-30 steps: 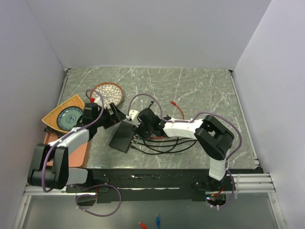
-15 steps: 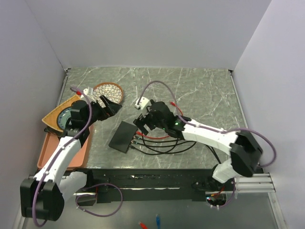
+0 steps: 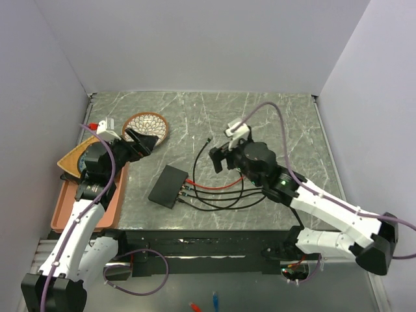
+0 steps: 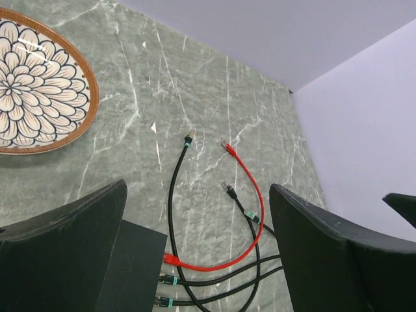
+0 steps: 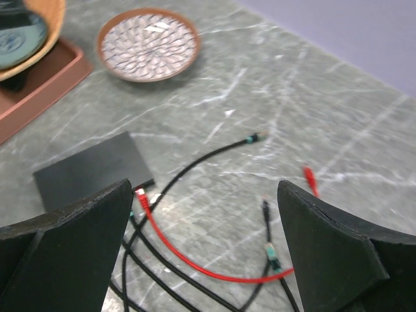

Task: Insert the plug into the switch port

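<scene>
The black switch lies flat near the table's front. A red plug sits in a port on its right edge, and two black plugs sit in ports beside it. The red cable's other plug lies loose on the marble, as do two black plugs. My left gripper hangs open, up and left of the switch. My right gripper is open and empty above the cable loops, right of the switch.
A round patterned dish lies at the back left. An orange bowl holding a blue plate rests on a salmon tray at the left edge. Cable loops spread right of the switch. Walls close in three sides.
My right gripper has opened and drawn back to the right, away from the switch's port edge. My left arm has pulled back to the left. A black cable end still lies where it was.
</scene>
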`<state>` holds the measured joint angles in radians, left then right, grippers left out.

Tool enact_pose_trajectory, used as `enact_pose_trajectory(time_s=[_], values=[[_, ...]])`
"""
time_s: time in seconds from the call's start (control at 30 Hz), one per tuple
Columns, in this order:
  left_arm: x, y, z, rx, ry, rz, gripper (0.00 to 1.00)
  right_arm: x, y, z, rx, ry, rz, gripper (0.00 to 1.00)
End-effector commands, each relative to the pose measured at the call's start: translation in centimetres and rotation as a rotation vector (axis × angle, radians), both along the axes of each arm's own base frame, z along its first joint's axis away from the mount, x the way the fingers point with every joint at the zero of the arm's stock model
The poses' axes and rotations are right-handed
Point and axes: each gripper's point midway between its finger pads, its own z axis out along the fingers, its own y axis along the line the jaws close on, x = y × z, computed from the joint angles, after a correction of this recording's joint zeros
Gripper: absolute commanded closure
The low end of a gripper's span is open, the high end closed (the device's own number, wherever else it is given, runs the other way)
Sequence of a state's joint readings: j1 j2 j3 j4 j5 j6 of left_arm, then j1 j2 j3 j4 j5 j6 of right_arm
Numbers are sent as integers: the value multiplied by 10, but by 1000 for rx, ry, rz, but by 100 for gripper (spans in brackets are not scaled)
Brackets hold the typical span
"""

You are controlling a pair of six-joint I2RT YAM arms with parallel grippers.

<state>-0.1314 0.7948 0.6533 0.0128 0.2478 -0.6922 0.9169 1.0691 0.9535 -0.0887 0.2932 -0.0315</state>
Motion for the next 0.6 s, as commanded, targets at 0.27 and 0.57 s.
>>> enact_pose_trajectory(time_s=[0.27,0.57], values=[[4,4,16,-14,-55,23,4,-16,-57,42,194,-148,-145,1],[6,12,16,-28,-62,78,4,-23,-59,52,244,-196,-112,1]])
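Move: The switch lies on the table about 20 cm to the left of the empty right hand, 2 cm back and some 26 cm below it, with the red plug at its port edge about 11 cm left of the hand and level with it fore and aft. The free end of a black cable is roughly 18 cm ahead and 2 cm left; the free red end is as far ahead but 9 cm right. From the idle left hand the switch is about 8 cm back, 5 cm right and 25 cm below. The right hand, empty and clear of everything, goes on drawing away from the switch and the cables plugged in along its edge, mostly to the right by about 6 cm, quickly at first and then slowing as the climb takes over, ending some 3.5 cm higher and a little farther back. The wrist tilts the fingertips up by roughly 10 degrees and swings them slightly clockwise, with the fingers staying wide open and touching nothing. ##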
